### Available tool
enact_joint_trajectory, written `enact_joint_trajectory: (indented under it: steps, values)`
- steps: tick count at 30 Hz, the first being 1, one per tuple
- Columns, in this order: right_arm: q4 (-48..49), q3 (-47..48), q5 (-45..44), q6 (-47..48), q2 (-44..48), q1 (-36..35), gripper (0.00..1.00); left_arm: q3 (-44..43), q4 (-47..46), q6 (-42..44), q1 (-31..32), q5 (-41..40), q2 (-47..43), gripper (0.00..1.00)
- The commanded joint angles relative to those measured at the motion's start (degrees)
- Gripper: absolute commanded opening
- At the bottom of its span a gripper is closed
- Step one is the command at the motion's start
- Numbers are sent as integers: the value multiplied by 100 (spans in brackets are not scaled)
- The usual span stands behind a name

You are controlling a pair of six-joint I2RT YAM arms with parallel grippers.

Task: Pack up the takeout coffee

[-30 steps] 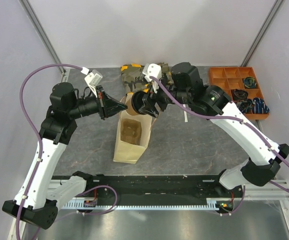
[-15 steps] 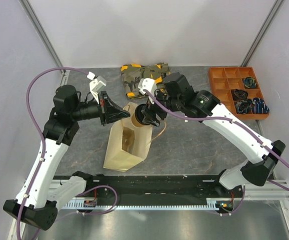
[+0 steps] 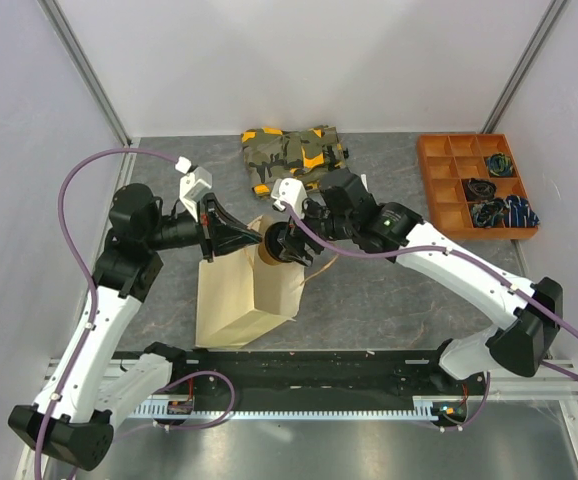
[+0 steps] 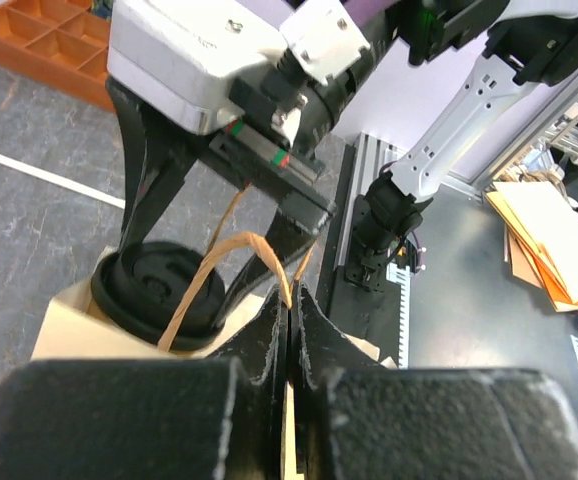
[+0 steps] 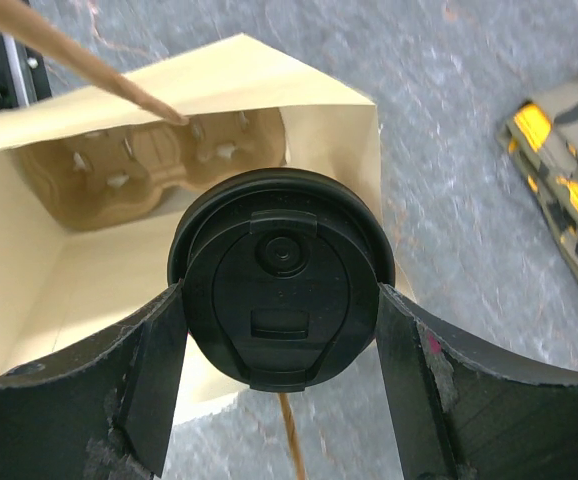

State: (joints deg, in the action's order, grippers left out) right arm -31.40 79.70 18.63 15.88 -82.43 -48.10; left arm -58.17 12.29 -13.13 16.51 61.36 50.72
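Note:
The takeout coffee [image 5: 281, 290] shows as a round black lid, and my right gripper [image 5: 279, 305] is shut on it with a finger pressed against each side. It hangs over the open mouth of the tan paper bag [image 5: 29, 270]; inside the bag lies a brown pulp cup tray [image 5: 159, 165]. In the top view the right gripper [image 3: 281, 243] holds the coffee [image 3: 272, 238] at the bag's [image 3: 239, 300] upper rim. My left gripper [image 4: 291, 300] is shut on the bag's twisted handle [image 4: 231, 252], with the lid [image 4: 154, 290] just beyond. The cup's paper body shows only in the top view.
A camouflage-patterned cloth item [image 3: 291, 150] lies at the back of the grey table. An orange compartment tray [image 3: 474, 180] with small dark items sits at the back right. The bag's other handle [image 3: 319, 265] trails to the right of the bag.
The bag has been drawn left and toward the near edge by my left gripper. My right gripper has followed with the coffee, down to the bag's mouth.

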Motion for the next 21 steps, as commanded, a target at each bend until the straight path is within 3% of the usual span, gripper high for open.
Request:
enact_joint_trajectory:
  steps: [1,8,16,21]
  values:
    - [819,-139,237,-76,184,-68,47,-19,-491,-217,10,192,69,2]
    - [592,142,325,-164,526,-42,47,7,-1202,-760,10,113,324,2]
    - [-173,502,255,-129,623,11,46,52,-3065,-1640,132,429,746,2]
    - [-411,590,115,-50,518,11,46,218,-3418,-1808,317,788,703,2]
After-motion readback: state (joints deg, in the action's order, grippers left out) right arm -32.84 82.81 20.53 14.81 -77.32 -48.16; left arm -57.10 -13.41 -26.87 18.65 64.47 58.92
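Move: The right hand, holding the coffee cup by its black lid with the cup's middle some 3 cm to its left and 3 cm lower, has the paper bag's middle about 7 cm back, 6 cm left and 12 cm below; the cup carrier inside the bag is roughly 8 cm back, 9 cm left and 16 cm below. From the left hand, pinching a bag handle, the cup is about 5 cm ahead, 6 cm right and 11 cm below, the bag's middle 3 cm back, 1 cm left and 18 cm below. The right hand, its fingers keeping their grip on the coffee cup's lid, edges about 1 cm further left and then lifts the cup some 5 cm, drifting slightly back and right and tilting a few degrees. Meanwhile the left hand keeps the handle pinched and draws the bag forward, up and then to the right, by 2 to 3 cm each way, to bring its mouth around under the cup, tipping its fingers slightly upward and turning a little clockwise. ##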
